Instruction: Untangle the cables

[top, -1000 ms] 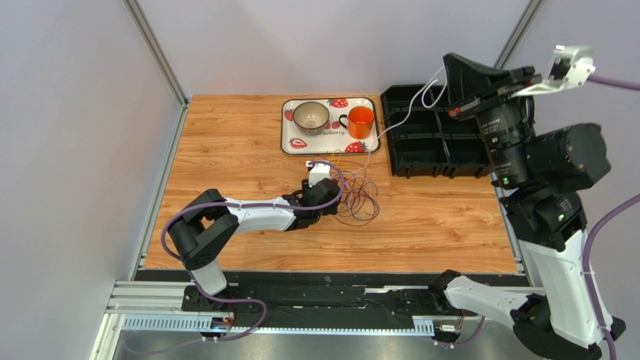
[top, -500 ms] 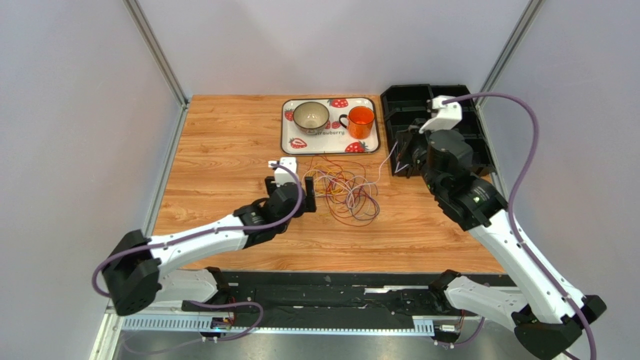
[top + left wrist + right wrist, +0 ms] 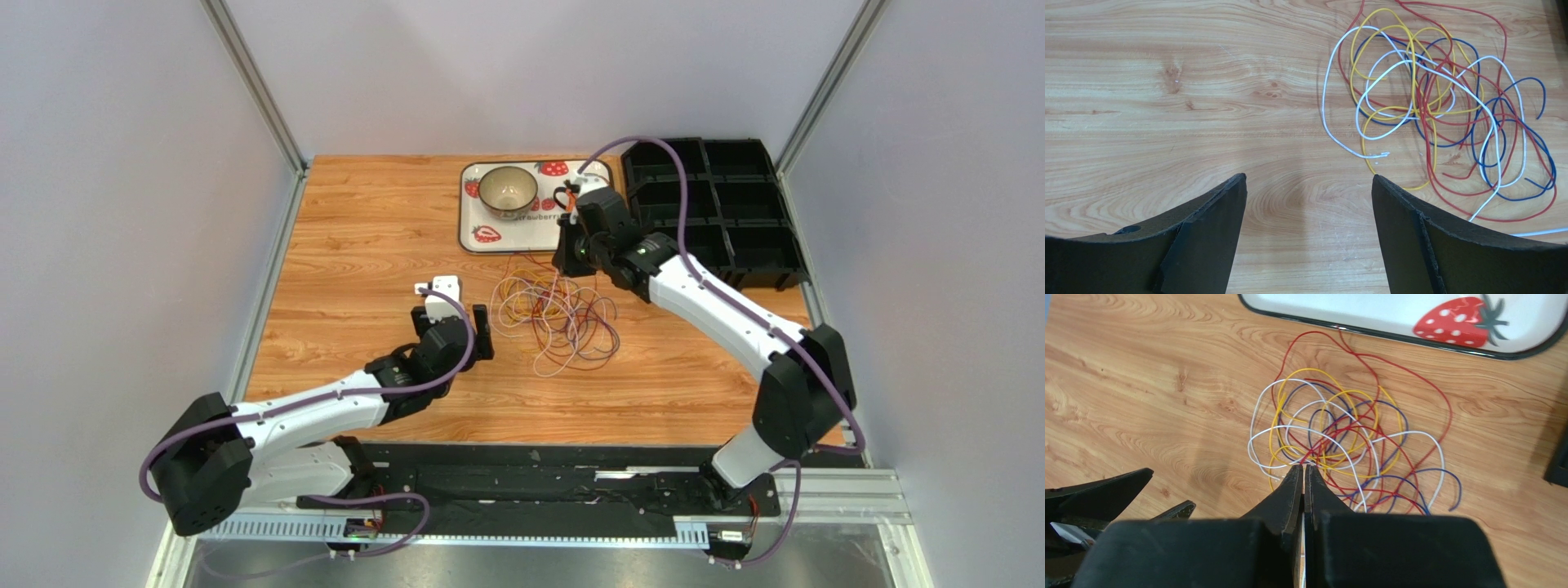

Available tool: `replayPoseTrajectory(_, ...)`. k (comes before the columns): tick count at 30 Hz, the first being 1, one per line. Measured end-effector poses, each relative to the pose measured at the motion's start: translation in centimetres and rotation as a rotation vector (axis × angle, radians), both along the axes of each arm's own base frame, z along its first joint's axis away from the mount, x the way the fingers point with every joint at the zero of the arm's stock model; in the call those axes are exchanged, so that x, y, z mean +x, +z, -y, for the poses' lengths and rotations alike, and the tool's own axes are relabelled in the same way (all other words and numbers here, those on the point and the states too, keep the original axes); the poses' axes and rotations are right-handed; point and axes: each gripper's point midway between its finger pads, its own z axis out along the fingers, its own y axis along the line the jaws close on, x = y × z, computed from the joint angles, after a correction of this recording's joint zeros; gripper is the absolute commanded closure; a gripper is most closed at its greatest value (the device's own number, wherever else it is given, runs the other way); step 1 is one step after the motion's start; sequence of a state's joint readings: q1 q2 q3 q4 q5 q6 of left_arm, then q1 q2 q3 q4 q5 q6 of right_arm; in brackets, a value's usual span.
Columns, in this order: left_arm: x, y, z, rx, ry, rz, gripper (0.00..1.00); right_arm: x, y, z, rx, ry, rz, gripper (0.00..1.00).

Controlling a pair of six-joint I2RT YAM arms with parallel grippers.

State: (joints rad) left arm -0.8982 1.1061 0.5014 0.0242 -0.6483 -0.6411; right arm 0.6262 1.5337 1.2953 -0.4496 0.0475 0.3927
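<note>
The cables lie in a loose tangle of red, white, yellow and blue loops on the wooden table, just in front of the tray. In the left wrist view the cables are at the upper right, and in the right wrist view the cables lie straight ahead. My left gripper stands open to the left of the tangle, over bare wood, its jaws empty. My right gripper hangs over the far edge of the tangle, shut; a thin white cable shows pinched between its fingers.
A white strawberry tray with a bowl sits at the back centre, its rim close behind the tangle. A black compartment bin stands at the back right. Bare wood lies left and in front of the tangle.
My right arm has come down from high over the bin to the tangle's far edge, still shut. My left gripper has backed off to the left of the cables and opened.
</note>
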Motion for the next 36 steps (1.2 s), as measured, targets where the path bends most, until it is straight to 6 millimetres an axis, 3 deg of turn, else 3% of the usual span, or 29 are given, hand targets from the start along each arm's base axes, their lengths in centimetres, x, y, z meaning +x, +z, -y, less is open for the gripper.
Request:
replayPoseTrajectory(5, 0.2, 0.3, 0.1, -0.013, 0.004, 0.010, 0.18, 1.0, -1.4, -2.6, -0.010, 0.087, -0.016, 0.90)
replayPoseTrajectory(9, 0.3, 0.1, 0.1, -0.010, 0.004, 0.008, 0.19, 1.5, -3.9, -3.7, -0.039, 0.134, -0.045, 0.89)
replayPoseTrajectory(14, 0.3, -0.5, 0.1, 0.006, 0.004, -0.005, 0.20, 2.0, -8.1, -3.4, -0.128, 0.137, -0.096, 0.89)
replayPoseTrajectory(17, 0.3, -0.8, 0.1, 0.014, 0.004, -0.012, 0.20, 2.4, -9.7, -2.6, -0.184, 0.117, -0.104, 0.90)
replayPoseTrajectory(20, 0.3, -1.0, 0.2, 0.020, 0.004, -0.016, 0.21, 2.7, -10.1, -1.9, -0.220, 0.090, -0.101, 0.82)
replayPoseTrajectory(24, 0.5, -1.0, 0.4, 0.026, 0.004, -0.021, 0.21, 2.9, -10.2, -1.5, -0.232, 0.071, -0.097, 0.49)
replayPoseTrajectory(36, 0.7, -0.8, 0.6, 0.025, 0.004, -0.020, 0.22, 2.4, -10.3, -1.9, -0.100, 0.112, -0.179, 0.40)
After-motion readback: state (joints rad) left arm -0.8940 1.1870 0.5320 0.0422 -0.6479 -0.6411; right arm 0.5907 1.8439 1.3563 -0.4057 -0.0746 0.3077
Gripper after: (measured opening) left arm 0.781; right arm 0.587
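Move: The right hand, still shut on a white cable, hangs about 16 cm over the pile of tangled cables, whose middle lies roughly 2 cm left and 2 cm back of it. The strawberry tray is some 20 cm farther ahead and 5 cm left of the hand, with the orange mug on it about 18 cm ahead and 3 cm to the right. From the open left hand, the pile's middle lies some 15 cm right, 5 cm ahead and 9 cm lower. Downwards goes the right hand, about 10 cm towards the cable pile, carrying the white cable and easing a couple of centimetres forward; it first swings nearly 4 cm left, then gives back about half of that. Low over the pile it stops, tips its fingers some 10 degrees further down and opens them to over half, letting go of the white cable. ##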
